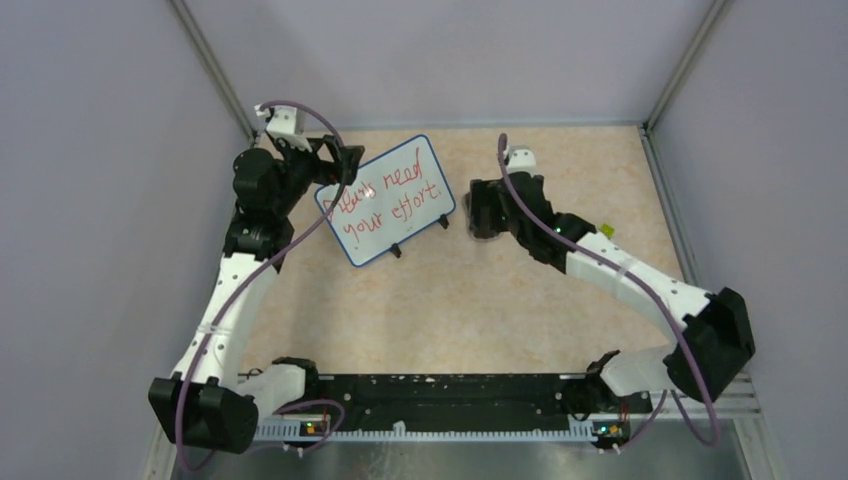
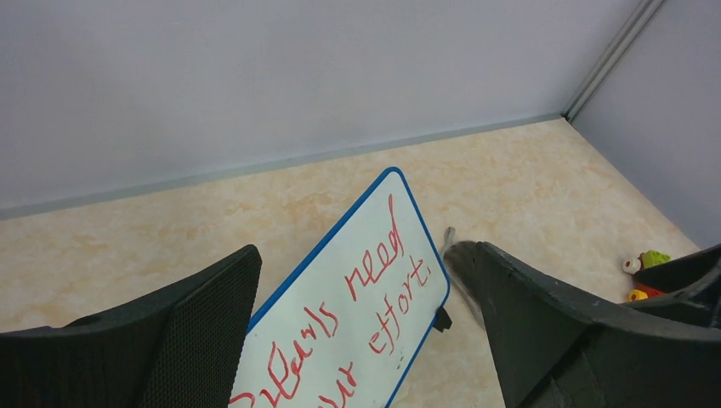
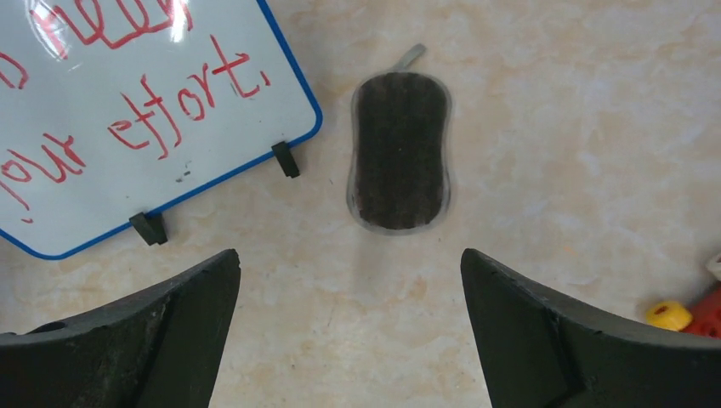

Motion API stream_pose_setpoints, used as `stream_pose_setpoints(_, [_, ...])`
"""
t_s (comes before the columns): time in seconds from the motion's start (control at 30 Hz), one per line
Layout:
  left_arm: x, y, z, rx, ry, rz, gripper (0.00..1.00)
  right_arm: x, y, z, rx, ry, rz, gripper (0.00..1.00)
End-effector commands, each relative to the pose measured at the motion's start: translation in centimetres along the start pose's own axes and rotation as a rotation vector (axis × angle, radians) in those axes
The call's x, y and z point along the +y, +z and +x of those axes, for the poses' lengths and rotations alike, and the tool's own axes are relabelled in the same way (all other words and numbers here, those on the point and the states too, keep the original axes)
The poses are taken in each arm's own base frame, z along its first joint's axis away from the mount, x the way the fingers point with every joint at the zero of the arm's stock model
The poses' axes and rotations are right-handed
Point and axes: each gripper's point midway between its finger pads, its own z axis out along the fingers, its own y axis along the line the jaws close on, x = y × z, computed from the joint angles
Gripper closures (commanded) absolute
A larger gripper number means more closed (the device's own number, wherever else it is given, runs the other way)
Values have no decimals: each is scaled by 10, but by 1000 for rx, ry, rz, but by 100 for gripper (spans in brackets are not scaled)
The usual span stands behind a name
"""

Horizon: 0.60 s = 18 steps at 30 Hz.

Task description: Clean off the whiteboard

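Observation:
The whiteboard [image 1: 388, 200] rests at an angle in the back left part of the table, blue-rimmed, with red handwriting across it and small black feet along its near edge. It also shows in the left wrist view [image 2: 357, 297] and the right wrist view [image 3: 144, 119]. My left gripper [image 1: 338, 165] hovers open over the board's far left end [image 2: 357, 253], and nothing is gripped. A dark grey oval eraser pad [image 3: 400, 151] lies flat just right of the board. My right gripper [image 3: 349, 255] is open above the table just short of the pad, holding nothing.
A small yellow, green and red toy [image 3: 680, 314] lies on the table to the right of the eraser, also in the top view [image 1: 606, 230]. Grey walls close off the back and both sides, with metal posts in the far corners.

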Motion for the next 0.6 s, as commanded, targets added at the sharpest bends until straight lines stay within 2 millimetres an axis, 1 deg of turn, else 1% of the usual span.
stream_pose_setpoints(0.0, [-1,9,-10,3,-18,0,1,27,33,-19,35,241,-158,2])
stream_pose_setpoints(0.07, [-1,12,1,33,-22,15,1,26,53,-15,82,337,-220,3])
stream_pose_setpoints(0.17, [-1,11,20,54,-26,30,1,18,81,-6,150,445,-286,6])
stream_pose_setpoints(0.23, [0,9,33,68,-24,35,1,4,98,4,190,488,-279,10])
stream_pose_setpoints(0.3, [1,7,40,77,-20,31,1,-13,114,15,224,507,-241,12])
stream_pose_setpoints(0.33, [1,5,42,80,-16,28,1,-21,122,21,245,506,-226,13])
stream_pose_setpoints(0.4, [1,4,42,73,-7,26,1,-37,137,36,297,504,-203,20])
stream_pose_setpoints(0.57, [1,1,39,62,8,28,1,-53,153,65,390,505,-244,29])
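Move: The dark eraser lies about 14 cm ahead of the right hand, 2 cm to its left and 20 cm below; the propped-up whiteboard is centred some 12 cm ahead and 26 cm left, about 13 cm below, and the toy bricks lie 22 cm to the right, 2 cm ahead, down on the table. From the left hand, the whiteboard is about 10 cm ahead, 5 cm right and 29 cm below, with the eraser 10 cm ahead and 28 cm right, 35 cm below. Nothing is touched yet: the right hand dives towards the eraser, some 14 cm down and 10 cm forward, tipping its fingers down by about 25 degrees, rolling its left side up about as much, and narrowing its wide-open fingers by a quarter. The left hand, still open, eases forward a little, then sinks about 6.5 cm towards the whiteboard with its fingers tilting down. ##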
